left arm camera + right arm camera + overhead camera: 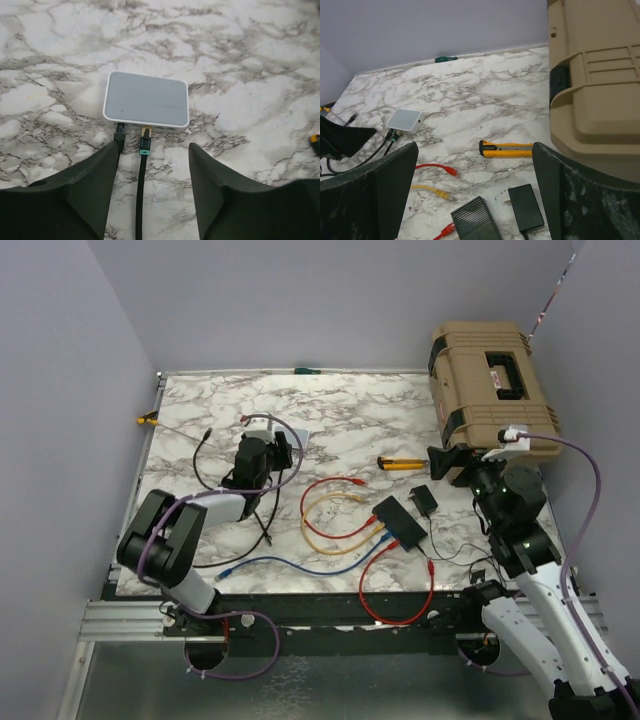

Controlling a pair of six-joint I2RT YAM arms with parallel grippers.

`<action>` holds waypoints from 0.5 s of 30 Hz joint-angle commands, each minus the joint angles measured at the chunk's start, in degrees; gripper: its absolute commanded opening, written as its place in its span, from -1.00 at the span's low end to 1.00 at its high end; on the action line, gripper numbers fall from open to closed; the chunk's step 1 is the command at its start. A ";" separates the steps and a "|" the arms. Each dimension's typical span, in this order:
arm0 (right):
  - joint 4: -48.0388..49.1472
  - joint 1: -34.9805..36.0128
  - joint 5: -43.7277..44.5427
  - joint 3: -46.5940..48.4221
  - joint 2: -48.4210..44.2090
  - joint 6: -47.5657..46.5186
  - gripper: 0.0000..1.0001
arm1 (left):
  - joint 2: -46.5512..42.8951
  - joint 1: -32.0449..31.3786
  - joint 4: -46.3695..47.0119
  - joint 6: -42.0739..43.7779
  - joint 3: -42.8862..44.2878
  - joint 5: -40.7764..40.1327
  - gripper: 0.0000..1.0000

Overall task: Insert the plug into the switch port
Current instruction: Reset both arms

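Observation:
The switch (398, 522) is a flat black box at the table's front right, with red, yellow and blue cables meeting its left edge; its ribbed top (476, 220) shows in the right wrist view. My left gripper (152, 150) is open at the small grey-white box (146, 99). A black cable with a teal-collared plug (144, 145) lies loose between its fingers, tip at that box's edge. A second black plug (120, 133) sits beside it. My right gripper (475, 150) hangs wide open beside the tan case, holding nothing. Loose red (451, 171) and yellow (442, 194) plugs lie left of the switch.
A tan hard case (490, 390) fills the back right corner. A yellow utility knife (400, 463) and a black power adapter (424, 500) lie near the switch. Red, yellow and blue cable loops (330, 530) cover the front middle. A red loop overhangs the front edge.

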 commanded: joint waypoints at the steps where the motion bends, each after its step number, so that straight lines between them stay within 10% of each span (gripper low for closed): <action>1: -8.29 0.14 6.85 -0.21 -7.76 -0.94 1.00 | -12.13 0.02 -3.57 -4.56 -2.40 -2.34 0.32; 4: -10.74 0.14 8.57 0.48 -12.15 -1.53 1.00 | -20.12 -0.38 -7.16 -6.85 -3.93 -5.24 0.94; 15: -20.38 0.12 18.39 8.99 -17.04 -4.88 1.00 | -50.29 -1.52 -33.37 -11.12 1.02 -13.72 0.98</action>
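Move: From the left hand the switch lies about 7 cm straight ahead and 4 cm lower. The plug with the teal band sits in its near side, some 3 cm ahead of the hand, and the other black plug about 3 cm left of that one. From the right hand the switch is roughly 18 cm ahead, 35 cm left and 23 cm down; the black adapter is 2 cm ahead and level sideways, the orange knife 11 cm ahead and 4 cm left, both about 24 cm below. Lift the empty left gripper away from the plugged-in switch, about 18 cm up while drawing back and somewhat left, opening the half-open fingers fully, tipping them up and rolling its left side down. Meanwhile keep the right gripper wide open and ease it back, right and up, about 6 cm each way, away from the orange knife, turning slightly clockwise. ##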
